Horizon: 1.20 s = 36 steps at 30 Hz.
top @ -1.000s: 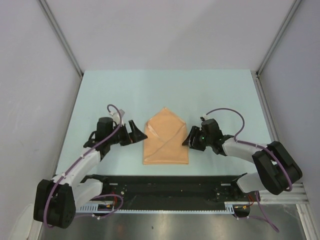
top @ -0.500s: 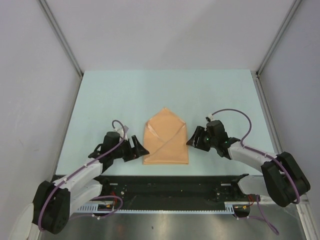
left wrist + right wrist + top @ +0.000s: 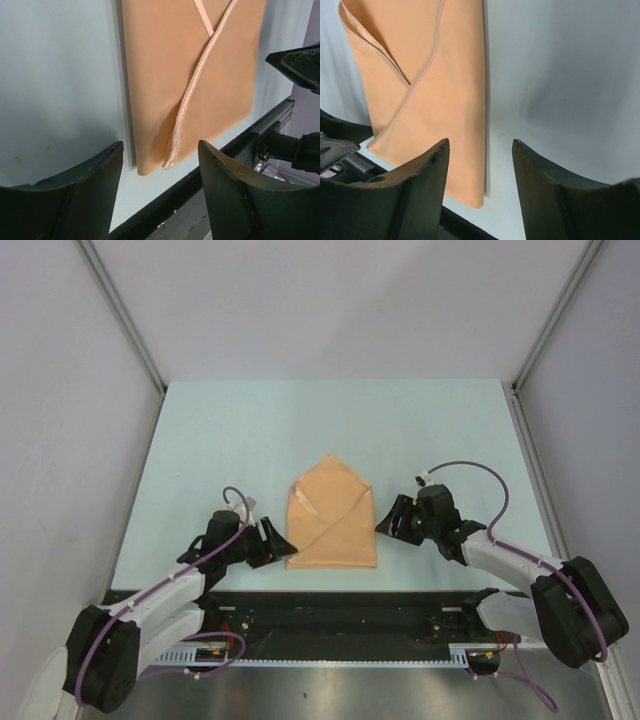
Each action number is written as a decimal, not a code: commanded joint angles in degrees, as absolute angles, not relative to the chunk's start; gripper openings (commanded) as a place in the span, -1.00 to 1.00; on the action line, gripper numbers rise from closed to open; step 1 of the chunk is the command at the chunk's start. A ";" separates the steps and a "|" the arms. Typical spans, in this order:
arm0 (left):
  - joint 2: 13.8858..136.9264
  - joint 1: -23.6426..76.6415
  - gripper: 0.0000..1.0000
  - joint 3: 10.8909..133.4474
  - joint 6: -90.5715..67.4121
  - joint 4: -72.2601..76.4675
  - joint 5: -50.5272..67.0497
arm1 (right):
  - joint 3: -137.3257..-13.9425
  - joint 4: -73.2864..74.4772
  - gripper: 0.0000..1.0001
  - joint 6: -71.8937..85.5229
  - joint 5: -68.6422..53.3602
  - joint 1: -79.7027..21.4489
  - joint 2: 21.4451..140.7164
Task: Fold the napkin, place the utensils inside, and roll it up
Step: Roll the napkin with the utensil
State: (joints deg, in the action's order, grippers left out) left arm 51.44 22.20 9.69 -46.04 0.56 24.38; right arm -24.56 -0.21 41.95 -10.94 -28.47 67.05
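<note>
The peach-orange napkin [image 3: 332, 520] lies flat mid-table, folded like an envelope with two hemmed flaps crossing. My left gripper [image 3: 283, 543] sits low by its near-left corner. In the left wrist view the napkin's [image 3: 190, 75] corner lies just ahead of the left gripper [image 3: 160, 145], whose jaws are open with nothing between them. My right gripper [image 3: 383, 523] stands at the napkin's right edge. In the right wrist view the right gripper [image 3: 480, 142] is open astride the edge of the napkin [image 3: 435, 90], not touching it. The utensils are out of view.
The pale blue table [image 3: 330, 420] is bounded by grey walls at the back and sides. A black rail [image 3: 340, 605] runs along the near edge, close in front of the napkin's near side. The right gripper's tip [image 3: 300, 62] shows in the left wrist view.
My left gripper slid towards the near edge, from the napkin's left side down to its near-left corner, its jaws narrowing. My right gripper drew slightly to the right.
</note>
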 commanded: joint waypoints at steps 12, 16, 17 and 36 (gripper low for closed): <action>52.12 24.35 -0.06 5.19 -49.04 2.19 25.84 | -23.82 -0.70 0.17 41.84 -10.28 -28.48 64.86; 52.73 24.78 -0.08 4.66 -50.01 3.86 26.63 | -24.17 -0.18 0.17 40.96 -10.20 -28.48 64.51; 52.91 24.87 -0.09 4.66 -50.01 3.95 26.63 | -24.34 -0.18 0.17 40.78 -10.20 -28.65 64.42; 62.38 24.61 -1.00 13.53 -45.79 3.95 33.30 | -36.12 1.68 0.21 15.05 10.42 -56.40 63.36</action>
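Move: The left hand's open fingers stand almost over the napkin's near left corner, about 2 cm back, 1 cm to the right and 3 cm below; the napkin's middle lies some 10 cm ahead and 10 cm right of that hand, its near right corner 19 cm right and 3 cm back. From the right hand the near left corner is about 21 cm left and 8 cm back, the near right corner 3 cm left and 9 cm back, the middle 11 cm left and 4 cm ahead, all some 4 cm below. Pinching of the napkin's near left corner begins: the left hand eases about 3 cm back and down, slightly right, and shuts its fingers nearly fully on the cloth. The right hand waits beside the right edge, then, half-open and empty, swings some 6 cm left and as much up, drawing back 3 cm, in over the near right part of the napkin, turning counter-clockwise and tipping its fingertips upward. ##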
